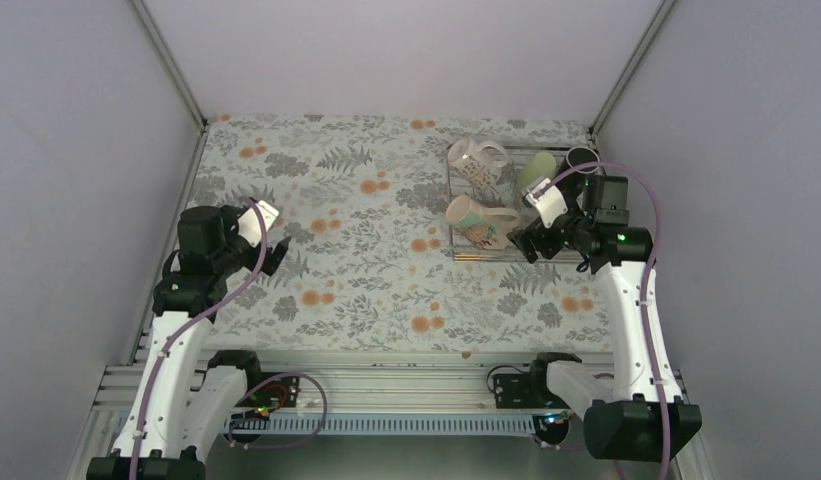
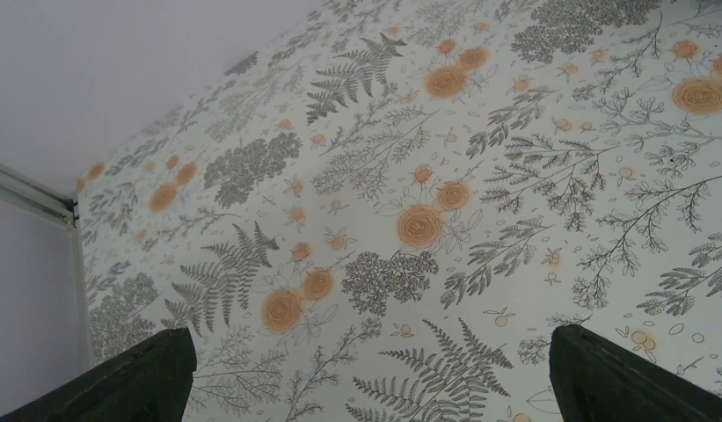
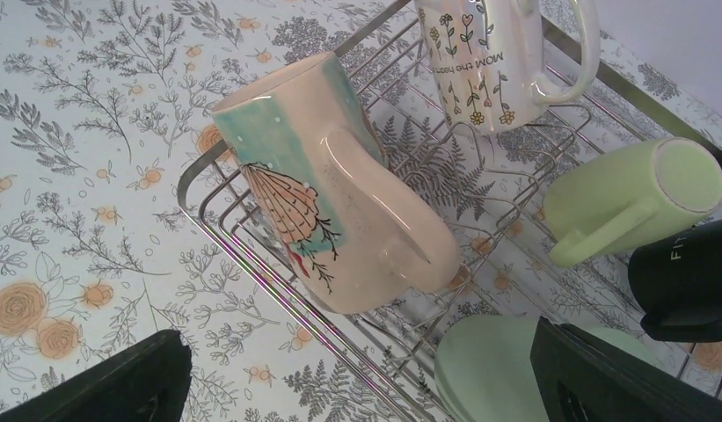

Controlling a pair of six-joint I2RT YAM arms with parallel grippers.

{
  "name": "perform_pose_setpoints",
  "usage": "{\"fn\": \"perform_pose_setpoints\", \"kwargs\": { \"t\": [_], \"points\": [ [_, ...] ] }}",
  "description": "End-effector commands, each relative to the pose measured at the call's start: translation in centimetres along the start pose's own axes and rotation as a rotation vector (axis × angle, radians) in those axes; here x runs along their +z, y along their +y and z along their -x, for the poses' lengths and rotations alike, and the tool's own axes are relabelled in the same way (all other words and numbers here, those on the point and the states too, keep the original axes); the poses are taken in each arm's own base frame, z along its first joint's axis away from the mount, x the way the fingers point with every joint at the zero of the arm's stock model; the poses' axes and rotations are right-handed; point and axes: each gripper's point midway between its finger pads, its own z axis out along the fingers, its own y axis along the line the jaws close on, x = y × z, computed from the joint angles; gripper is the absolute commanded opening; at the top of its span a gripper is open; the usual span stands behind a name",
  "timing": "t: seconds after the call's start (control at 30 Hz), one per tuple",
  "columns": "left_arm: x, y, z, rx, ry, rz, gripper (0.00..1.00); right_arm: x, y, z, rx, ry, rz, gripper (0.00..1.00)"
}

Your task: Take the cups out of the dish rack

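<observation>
The silver wire dish rack [image 1: 526, 148] stands at the back right; its near corner shows in the right wrist view [image 3: 251, 251]. In it lie a shell-patterned mug [image 3: 339, 193], a cream patterned mug [image 3: 489, 61], a pale green mug [image 3: 630, 198], a black mug [image 3: 687, 277] and a green tumbler [image 3: 498, 369]. The lavender tumbler is out of view. My right gripper [image 3: 361, 387] is open and empty, hovering over the rack's near corner, its right finger over the green tumbler. My left gripper [image 2: 366, 378] is open and empty above the cloth at the left [image 1: 278, 255].
A floral tablecloth [image 1: 366, 240] covers the table. Pale walls close in the left, back and right sides. The right arm [image 1: 626, 300] reaches along the right side toward the rack. The shell-patterned mug [image 1: 476, 220] lies on its side at the rack's left front.
</observation>
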Motion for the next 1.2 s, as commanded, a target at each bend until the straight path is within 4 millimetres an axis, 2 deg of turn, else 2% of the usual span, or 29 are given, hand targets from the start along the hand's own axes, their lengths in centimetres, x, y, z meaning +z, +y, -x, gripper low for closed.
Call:
{"fn": "perform_pose_setpoints", "kwargs": {
  "t": [0.0,0.23,0.47,0.6,0.73,0.83,0.97,1.0,1.1,1.17],
  "points": [
    [-1.1,0.7,1.9,0.005,-0.060,0.028,1.00,-0.5,0.4,0.6,-0.045,-0.017,0.007,1.00],
    [-1.2,0.5,2.4,0.027,-0.054,-0.004,1.00,0.2,0.8,0.1,-0.101,0.023,0.069,1.00],
    [-1.7,0.4,4.8,0.059,-0.090,-0.057,1.00,1.5,-0.1,0.4,-0.171,0.109,0.161,1.00],
    [-1.6,0.4,7.4,0.088,-0.124,-0.119,1.00,2.9,-0.5,-0.9,-0.204,0.189,0.212,0.99],
    [-0.9,0.3,12.3,0.121,-0.134,-0.169,1.00,4.0,-1.4,-2.0,-0.169,0.236,0.183,1.00],
    [0.5,-2.3,16.3,0.213,-0.135,-0.220,1.00,4.0,-1.3,-1.6,-0.147,0.190,0.150,1.00],
    [3.8,-8.1,19.9,0.336,-0.085,-0.367,1.00,3.6,-0.2,-1.4,-0.174,0.137,0.170,1.00],
    [3.9,-9.2,21.6,0.360,-0.103,-0.399,1.00,3.7,-0.4,-1.4,-0.164,0.143,0.160,1.00],
    [5.4,-12.7,23.9,0.431,-0.111,-0.475,1.00,3.5,-1.3,-1.4,-0.112,0.164,0.124,1.00],
    [6.5,-14.7,25.0,0.475,-0.121,-0.504,1.00,3.0,-2.7,-1.2,-0.056,0.165,0.045,1.00]
  ]
}}
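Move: The right hand, open above the rack's front, has the shell mug about 8 cm ahead, 8 cm to its left and 15 cm below. The pale green cup lies some 5 cm ahead and 9 cm right of that hand; the flowered white mug, about 24 cm ahead and 8 cm left. From the left hand, over bare table, that white mug is roughly 25 cm ahead and 45 cm right, the shell mug 10 cm ahead and 45 cm right, both some 13 cm lower. The left arm starts slowly, then swings fast with open fingers some 23 cm to the right towards the flowered white mug and the rack, climbing about 13 cm, reaching about 8 cm forward and turning some 35 degrees clockwise. Meanwhile the right hand, also wide open, sinks about 4 cm towards the shell mug and edges nearly 3 cm forward before easing about 1 cm back, its fingers tipping some 10 degrees steeper and turning about 10 degrees counter-clockwise. ##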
